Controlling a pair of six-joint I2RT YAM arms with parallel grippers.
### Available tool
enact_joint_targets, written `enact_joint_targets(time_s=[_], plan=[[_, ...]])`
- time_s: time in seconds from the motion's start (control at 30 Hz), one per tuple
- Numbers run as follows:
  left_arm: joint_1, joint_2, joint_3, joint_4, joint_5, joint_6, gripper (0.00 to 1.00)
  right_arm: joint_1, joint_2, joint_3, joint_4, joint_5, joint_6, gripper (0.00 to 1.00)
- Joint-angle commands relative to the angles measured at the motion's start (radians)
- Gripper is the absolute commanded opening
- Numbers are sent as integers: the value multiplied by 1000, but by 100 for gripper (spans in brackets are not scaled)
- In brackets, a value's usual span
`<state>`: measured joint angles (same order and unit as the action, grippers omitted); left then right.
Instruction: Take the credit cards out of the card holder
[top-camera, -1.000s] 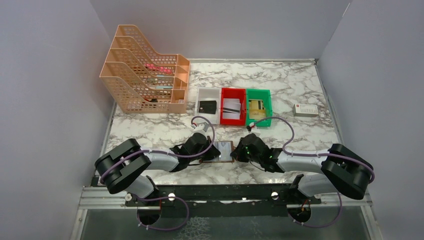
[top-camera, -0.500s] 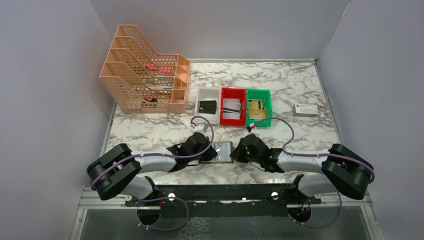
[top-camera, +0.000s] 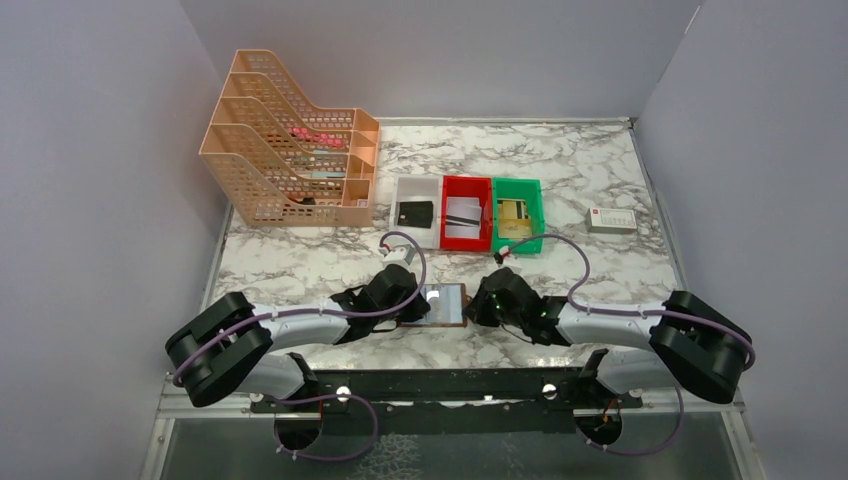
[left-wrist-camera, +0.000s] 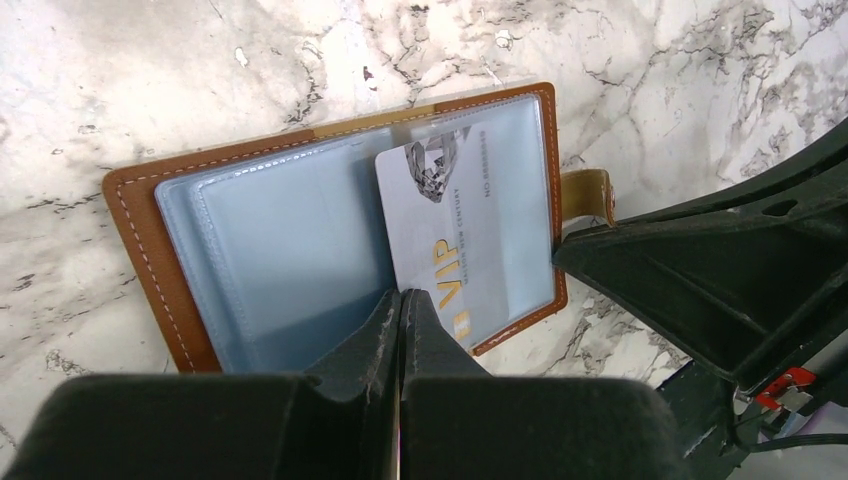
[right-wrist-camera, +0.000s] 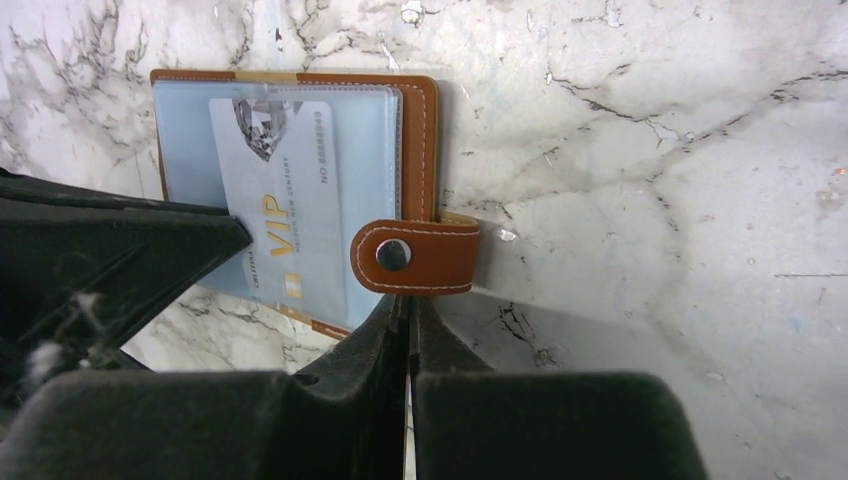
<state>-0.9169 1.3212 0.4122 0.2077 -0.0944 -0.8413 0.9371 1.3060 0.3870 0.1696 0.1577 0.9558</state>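
Observation:
The brown card holder (top-camera: 447, 321) lies open on the marble between my two grippers. Its pale blue sleeves (left-wrist-camera: 290, 240) face up, and one sleeve holds a white credit card (left-wrist-camera: 455, 240) with gold "VIP" lettering. My left gripper (left-wrist-camera: 402, 295) is shut, its tips resting on the sleeves at the card's near-left corner. My right gripper (right-wrist-camera: 408, 300) is shut too, with its tips against the lower edge of the closing tab (right-wrist-camera: 415, 255). I see nothing pinched between either pair of fingers. From above, the left gripper (top-camera: 425, 300) and the right gripper (top-camera: 472, 305) flank the holder.
Behind the holder stand a white bin (top-camera: 415, 190), a red bin (top-camera: 465, 184) and a green bin (top-camera: 517, 186), each holding cards. An orange mesh file rack (top-camera: 290, 150) fills the back left. A small white box (top-camera: 611, 220) lies at the right.
The left arm's rear links have swung down and to the left. Both grippers stay shut at the holder, which has barely shifted.

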Motion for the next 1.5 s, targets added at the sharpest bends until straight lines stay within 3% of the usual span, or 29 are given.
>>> enact_joint_targets(time_s=[0.0,0.3,0.43,0.57,0.9,1.2,1.47], plan=[[2,15,-17,-86,2,56,0,9,-34,27,-168,-20,-83,11],[3,6,2,-95,6,59,0,9,-128,101,-132,-131,-152,22],[3,5,4,-107,5,61,0,9,-63,152,-95,-176,-156,23],[3,3,6,-104,12,59,0,9,42,225,-162,-72,-105,26],[3,-6,19,-100,49,56,0,9,207,168,-74,-58,-34,29],[2,2,8,-2,143,4,26,9,219,78,38,-58,43,29],[3,21,3,39,162,-23,22,9,222,55,71,-72,54,28]])
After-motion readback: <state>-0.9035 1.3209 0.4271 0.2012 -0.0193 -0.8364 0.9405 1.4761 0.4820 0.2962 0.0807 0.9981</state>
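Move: The VIP credit card lies in the open holder, its middle about 5 cm left and 2 cm ahead of the right hand, level with the fingertips; the snap strap is some 2 cm ahead of that hand and 1 cm to its right. The red box stands roughly 19 cm straight ahead of the right hand. From the left hand, nearly shut at the card's left edge, the card's middle is about 3 cm right and 2 cm ahead. Opening, the right hand hops 5 cm up, then down about 4 cm leftward onto the card; left fingers part. ##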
